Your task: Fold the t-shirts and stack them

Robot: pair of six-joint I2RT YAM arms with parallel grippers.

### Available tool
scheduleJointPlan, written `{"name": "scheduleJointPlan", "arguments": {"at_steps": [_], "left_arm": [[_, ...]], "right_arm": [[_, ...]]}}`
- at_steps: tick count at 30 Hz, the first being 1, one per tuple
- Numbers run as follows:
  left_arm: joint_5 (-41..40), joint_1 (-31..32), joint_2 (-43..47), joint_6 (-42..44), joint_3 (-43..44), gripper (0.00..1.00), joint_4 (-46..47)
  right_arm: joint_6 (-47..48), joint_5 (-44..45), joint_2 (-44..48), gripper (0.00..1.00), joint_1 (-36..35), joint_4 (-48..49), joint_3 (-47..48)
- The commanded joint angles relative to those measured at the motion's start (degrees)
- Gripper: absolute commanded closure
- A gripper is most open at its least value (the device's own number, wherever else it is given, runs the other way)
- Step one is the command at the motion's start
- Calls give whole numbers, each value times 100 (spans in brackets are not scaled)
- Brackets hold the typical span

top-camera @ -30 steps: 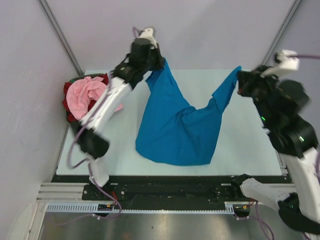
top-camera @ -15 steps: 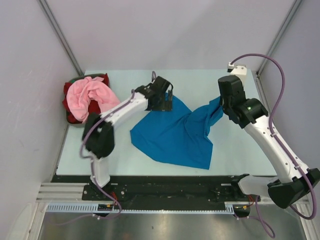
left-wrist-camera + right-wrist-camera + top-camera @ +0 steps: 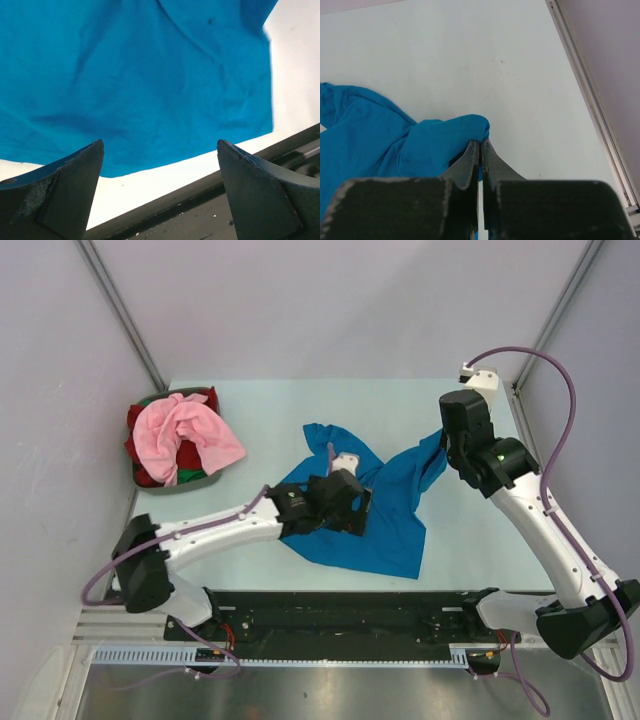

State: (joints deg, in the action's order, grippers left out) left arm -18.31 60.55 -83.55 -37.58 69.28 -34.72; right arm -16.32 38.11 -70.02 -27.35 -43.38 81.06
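The bright blue t-shirt [image 3: 395,520] lies crumpled in the middle of the table. My right gripper [image 3: 444,446] is shut on a fold at its right edge, which the right wrist view shows pinched between the jaws [image 3: 480,141] as a blue bunch [image 3: 440,137]. My left gripper [image 3: 362,512] hovers open over the shirt's middle. In the left wrist view its fingers [image 3: 160,142] stand wide apart above blue cloth [image 3: 150,75], holding nothing. A light pink t-shirt [image 3: 185,430] is heaped on a red one [image 3: 138,425] at the far left.
The pink and red shirts sit in a dark grey basket [image 3: 160,486] at the table's left edge, with a bit of green [image 3: 192,477] showing. The table's near edge and black rail [image 3: 210,195] lie just beyond the blue shirt's hem. Bare tabletop [image 3: 260,405] stretches behind the shirt.
My left gripper has opened, let go of the blue shirt's corner and swung from the back of the table to the near middle. The shirt's left side has dropped onto the table. The right arm lowered, then held still.
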Motion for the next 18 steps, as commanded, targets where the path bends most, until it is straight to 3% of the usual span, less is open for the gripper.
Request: {"name": "scheduleJointPlan", "arguments": {"at_steps": [1,7,18], "left_arm": [[20,561,-705,-127,207,0,326],[-147,1291,-2024,-30,1509,1,-17],[-15,1925,-2772,-241,1712,1,-8]], "right_arm": [[-126,65,216,100,11,49,-11],[-152,-31,401,100,160,-13,-178],[-214,-154,568,100,266,-83,-318]]}}
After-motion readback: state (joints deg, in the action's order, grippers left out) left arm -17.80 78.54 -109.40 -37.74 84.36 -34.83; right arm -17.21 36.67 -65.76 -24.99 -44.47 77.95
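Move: The blue t-shirt's near right corner lies flat about 14 cm to the right of the open left gripper, some 9 cm back and 12 cm below. The table's near edge runs about 12 cm straight back of that gripper; the shirt's far sleeve is roughly 28 cm ahead and 9 cm left. From the right gripper, which holds the shirt's raised end, that corner is about 22 cm back, 8 cm left and 28 cm below. Bring the wide-open left gripper down and across the blue shirt towards its near right corner, sinking early and then sweeping right and back, about 12 cm right, 9 cm back and 8 cm down in all. Turn it some 20 degrees clockwise on the way. Keep the right gripper pinched on the raised end, easing it a couple of centimetres back and to the right. ##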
